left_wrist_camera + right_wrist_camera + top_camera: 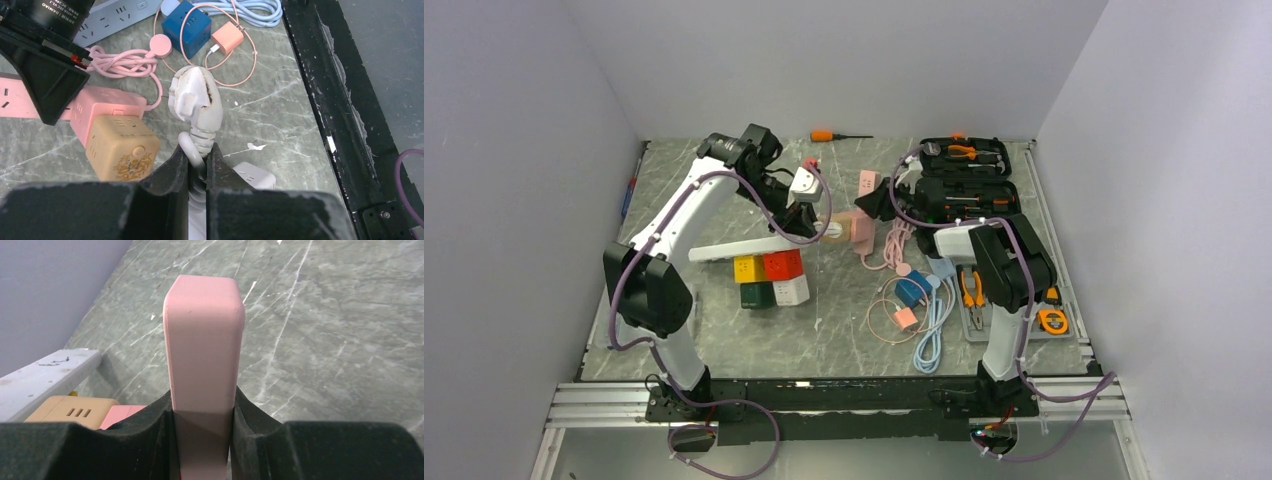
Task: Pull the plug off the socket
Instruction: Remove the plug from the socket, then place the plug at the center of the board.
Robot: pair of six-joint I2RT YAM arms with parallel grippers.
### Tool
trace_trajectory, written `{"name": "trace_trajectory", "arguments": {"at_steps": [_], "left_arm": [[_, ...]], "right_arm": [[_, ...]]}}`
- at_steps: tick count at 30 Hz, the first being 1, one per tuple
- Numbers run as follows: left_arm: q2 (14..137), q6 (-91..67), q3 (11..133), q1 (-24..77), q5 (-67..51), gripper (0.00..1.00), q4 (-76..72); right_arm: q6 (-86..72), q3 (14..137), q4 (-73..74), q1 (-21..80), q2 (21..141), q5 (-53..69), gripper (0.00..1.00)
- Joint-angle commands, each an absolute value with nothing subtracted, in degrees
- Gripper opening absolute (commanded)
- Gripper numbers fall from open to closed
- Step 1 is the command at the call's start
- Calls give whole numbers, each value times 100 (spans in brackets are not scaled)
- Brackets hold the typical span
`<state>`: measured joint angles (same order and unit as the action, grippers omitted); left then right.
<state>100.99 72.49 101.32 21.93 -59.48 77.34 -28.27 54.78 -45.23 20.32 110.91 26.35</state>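
A worn white plug (pixel 195 97) hangs in the air, clear of any socket, above the marble table. My left gripper (pixel 197 155) is shut on the ribbed sleeve and looped white cord just behind it. From above, the plug (pixel 804 183) shows just to the right of that gripper (pixel 803 206). My right gripper (pixel 202 405) is shut on the sides of a pink socket strip (pixel 204 340), which lies to the right of the plug (pixel 868 184). A tan cube socket (pixel 122 147) sits against a pink block (pixel 107 107) under the plug.
Coloured cube sockets (pixel 769 278) and a white power strip (pixel 734 248) lie left of centre. A blue cube (pixel 911 290) with pink and blue cables sits near the front. An open tool case (pixel 964 175), pliers (pixel 972 290), a tape measure (pixel 1051 320) and a screwdriver (pixel 839 135) are around.
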Motion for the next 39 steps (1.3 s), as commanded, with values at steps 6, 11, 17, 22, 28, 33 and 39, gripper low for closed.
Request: {"name": "trace_trajectory", "arguments": {"at_steps": [6, 11, 17, 22, 28, 33, 39], "left_arm": [[9898, 5773, 9738, 1689, -5799, 0, 5639], [10497, 4804, 9978, 1403, -4513, 0, 4319], [11662, 3744, 11208, 1266, -3512, 0, 3898], [12555, 3112, 12078, 1266, -3097, 0, 3998], [13056, 2442, 12427, 1266, -2539, 12, 3833], [12856, 2244, 12079, 1262, -2518, 64, 3756], [11853, 2424, 11189, 1256, -2591, 99, 3673]], "right_arm": [[-2566, 5031, -5408, 1991, 10815, 2888, 0], [-2731, 4789, -5526, 2012, 10641, 2987, 0], [-2543, 4703, -5183, 2169, 10313, 2874, 0], [-2348, 4715, -4698, 2294, 9998, 2737, 0], [-1887, 4698, -4043, 2636, 9651, 2312, 0], [-1698, 4953, -3469, 2864, 9672, 1926, 0], [-1519, 5237, -2967, 3033, 9691, 1590, 0]]}}
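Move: The bare table that the held white cord is taken to is about 26 cm ahead of the left hand, 7 to its left and 22 below, with the orange screwdriver 20 farther out and 12 to the right of that spot. Near the left hand, the tan cube is 12 ahead, 4 right; the red cube 3 ahead, 8 left, both well below. The right hand, holding the pink strip, heads for free space 6 cm back, 2 left; the tan cube is 5 back, 6 left. The white cord, its plug already out, is carried by the left hand forward some 26 cm and down about 13, slightly left, away from the tan cube, the wrist turning counter-clockwise about 55 degrees; then the fingers open wide and let go. The right hand keeps its grip on the pink strip and draws it back about 6 cm and a little left, rolling slightly at the end. ##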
